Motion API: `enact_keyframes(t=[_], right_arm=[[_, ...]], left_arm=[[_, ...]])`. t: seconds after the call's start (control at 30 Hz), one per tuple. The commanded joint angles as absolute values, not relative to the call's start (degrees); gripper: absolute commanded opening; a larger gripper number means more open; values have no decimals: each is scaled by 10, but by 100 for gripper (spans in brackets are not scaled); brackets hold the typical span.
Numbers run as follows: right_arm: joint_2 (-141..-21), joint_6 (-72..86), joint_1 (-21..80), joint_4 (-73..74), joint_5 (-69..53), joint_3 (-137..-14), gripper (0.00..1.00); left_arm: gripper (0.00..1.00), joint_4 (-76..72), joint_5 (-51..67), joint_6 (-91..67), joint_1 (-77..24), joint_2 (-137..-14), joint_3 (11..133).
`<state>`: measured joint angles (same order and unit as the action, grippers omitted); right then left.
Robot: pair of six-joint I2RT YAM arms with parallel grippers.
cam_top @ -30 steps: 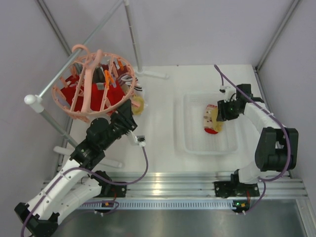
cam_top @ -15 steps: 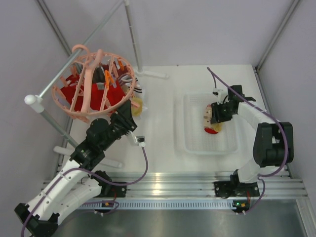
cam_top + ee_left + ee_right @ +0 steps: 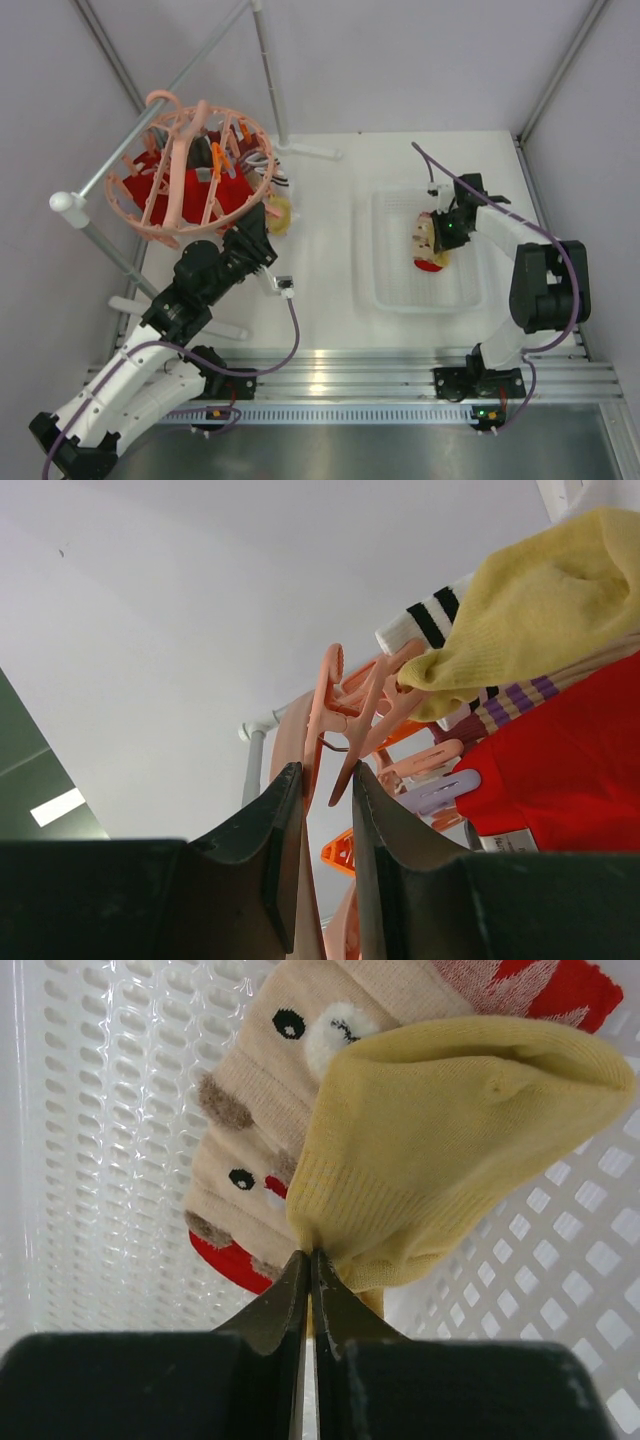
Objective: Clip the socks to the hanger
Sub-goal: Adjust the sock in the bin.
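The peach-pink hanger (image 3: pixel 150 228) hangs at the back left with red (image 3: pixel 232 190), striped and yellow socks (image 3: pixel 280 212) clipped to it. My left gripper (image 3: pixel 262 236) reaches up under its near rim. In the left wrist view, the left gripper (image 3: pixel 328 772) is shut on the handles of a peach clip (image 3: pixel 325 695), below a yellow sock (image 3: pixel 530 610) and a red sock (image 3: pixel 570 760). In the white basket (image 3: pixel 395 295), my right gripper (image 3: pixel 309 1257) is shut on the cuff of a mustard yellow sock (image 3: pixel 450 1140). This sock lies over a red-and-beige patterned sock (image 3: pixel 260 1140).
A grey metal rail (image 3: pixel 180 75) with a white end knob (image 3: pixel 65 203) carries the hanger; its legs stand on the table at the left and back. A small white part (image 3: pixel 285 286) is fixed to the left arm's wrist.
My right gripper has moved down onto the socks and has shut on the yellow sock's cuff. The left arm and the hanger have not moved.
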<state>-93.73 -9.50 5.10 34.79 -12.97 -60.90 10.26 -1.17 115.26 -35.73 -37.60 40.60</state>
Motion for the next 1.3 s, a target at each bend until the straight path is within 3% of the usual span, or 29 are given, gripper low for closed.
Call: enact_keyframes(t=[0.0, 0.43, 0.67, 1.0, 1.27], right_arm=[[-926, -105, 57, 357, -126, -644, 0], [-866, -22, 55, 349, -487, -701, 0], [-874, 121, 34, 221, -531, -619, 0], [-902, 101, 4, 259, -533, -586, 0], [-755, 264, 4, 138, -373, -523, 0]], left_arm=[[0, 88, -4, 1274, -357, -373, 398], [0, 91, -6, 1274, -358, -373, 401], [0, 92, -9, 1272, -357, -374, 401], [0, 89, -10, 1265, -357, -372, 396], [0, 91, -13, 1262, -357, -368, 398]])
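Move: The yellow sock is already pinched at its cuff end in the right fingers. The clear bin floor it is taken to lies about 8 cm left of that hand, roughly 1 cm ahead and 2 cm below. The bear socks lie between, some 3 cm ahead and 3 cm left; the bin's left wall is about 15 cm left, level with the hand. From the left hand, that clear floor is roughly 33 cm right, 6 cm ahead and 31 cm down. Still pinched, the yellow sock is carried off the bear socks: the right hand swings up and left about 10 cm each way, over them towards the clear side of the bin. It then sinks some 5 cm and eases a little back to the right, fingers staying shut. On the way the wrist rolls about 40 degrees, so the fingertips swing out to the left, and near the end it turns slightly clockwise. ##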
